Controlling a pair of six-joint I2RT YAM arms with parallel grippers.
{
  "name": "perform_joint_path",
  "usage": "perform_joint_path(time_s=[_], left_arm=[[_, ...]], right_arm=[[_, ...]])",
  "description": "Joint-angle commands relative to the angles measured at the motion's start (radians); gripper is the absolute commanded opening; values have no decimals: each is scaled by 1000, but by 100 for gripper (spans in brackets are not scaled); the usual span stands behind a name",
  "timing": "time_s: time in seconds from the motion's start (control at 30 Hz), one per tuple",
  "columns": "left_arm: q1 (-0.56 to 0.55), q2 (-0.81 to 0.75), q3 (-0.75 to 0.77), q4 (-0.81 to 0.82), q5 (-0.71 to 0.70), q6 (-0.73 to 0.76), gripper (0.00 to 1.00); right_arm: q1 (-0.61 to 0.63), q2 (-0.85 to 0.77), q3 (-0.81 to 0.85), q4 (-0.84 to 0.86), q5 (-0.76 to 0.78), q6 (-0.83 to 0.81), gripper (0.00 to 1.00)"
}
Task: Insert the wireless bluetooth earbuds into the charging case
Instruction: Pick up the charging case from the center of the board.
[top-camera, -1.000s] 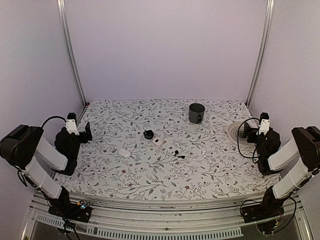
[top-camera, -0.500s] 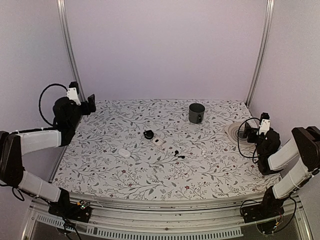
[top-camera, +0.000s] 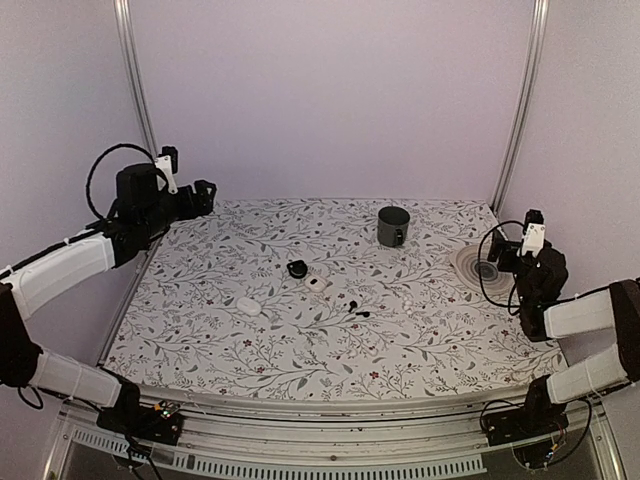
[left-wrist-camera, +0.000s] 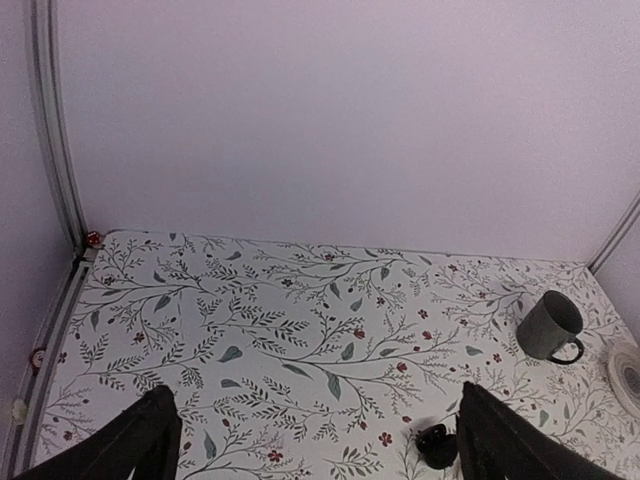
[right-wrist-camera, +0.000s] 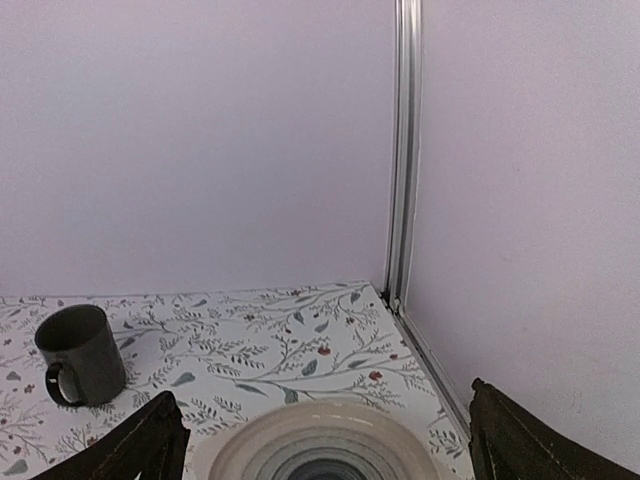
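The charging case (top-camera: 297, 268) is a small glossy black pebble lying mid-table; the left wrist view catches it (left-wrist-camera: 435, 445) just inside the right finger. Two tiny black earbuds (top-camera: 352, 303) (top-camera: 363, 314) lie on the cloth a little nearer and to the right of it. My left gripper (top-camera: 203, 195) hangs open, raised over the far left of the table and well away from them; in its own view (left-wrist-camera: 320, 455) nothing sits between its fingers. My right gripper (top-camera: 493, 262) is open and empty at the right edge (right-wrist-camera: 330, 455), just over a plate.
A grey mug (top-camera: 392, 226) stands at the back right. The ringed plate (top-camera: 470, 265) lies by the right wall. A small white piece (top-camera: 316, 283) sits beside the case, a white oval object (top-camera: 249, 307) further left. Metal posts mark the back corners.
My left arm has risen from the near left edge and swung up toward the far left, pointing in over the table. The right arm has shifted slightly up. Objects stayed put.
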Motion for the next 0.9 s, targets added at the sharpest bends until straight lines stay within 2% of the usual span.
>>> perform_joint_path(time_s=[0.0, 0.07, 0.2, 0.27, 0.33, 0.43, 0.5, 0.6, 0.73, 0.87], left_arm=[[15, -10, 16, -84, 62, -118, 96], [-11, 5, 17, -97, 80, -165, 96], [-76, 36, 3, -106, 126, -206, 96], [-105, 51, -11, -104, 178, -214, 96], [-136, 64, -30, -88, 225, -221, 96], [-167, 85, -64, -40, 300, -248, 96], [-179, 101, -83, 1, 333, -280, 96], [-183, 140, -109, 64, 382, -365, 96], [-231, 208, -130, 141, 396, -455, 96], [-277, 294, -134, 209, 418, -543, 96]], right_arm=[[80, -189, 207, -366, -13, -6, 99], [182, -222, 306, -505, 78, 0, 99], [429, -225, 436, -639, 254, -40, 99], [497, -207, 533, -815, 293, 13, 99], [511, -209, 581, -939, 261, 125, 99], [503, -290, 562, -1022, 263, 315, 99], [486, -350, 520, -1010, 247, 361, 99], [455, -409, 477, -1005, 98, 416, 99], [452, -337, 516, -1135, -4, 427, 99], [462, -300, 460, -1107, -83, 456, 99]])
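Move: The black charging case lies on the board some 27 cm below the open left hand, about 21 cm to its right and only 2 cm farther out. The white box with the black spot sits about 26 cm right and 2 cm back from that hand, the white oval case 11 cm right and 10 cm back, the black earbuds about 35 cm right and 11 cm back. From the right hand the charging case is roughly 45 cm left, 7 cm ahead and 18 cm down. The left hand swings in from the far left towards the charging case, about 15 cm right and 13 cm down with a smaller draw back, its open fingers tipping down and turning clockwise some 25 degrees each while the hand rolls right side up, still clear of everything. Meanwhile the empty right hand shoots up and then left by about 16 cm each, then sinks 6 cm, turning counter-clockwise and rolling left side up some 20 degrees, fingers staying open. ##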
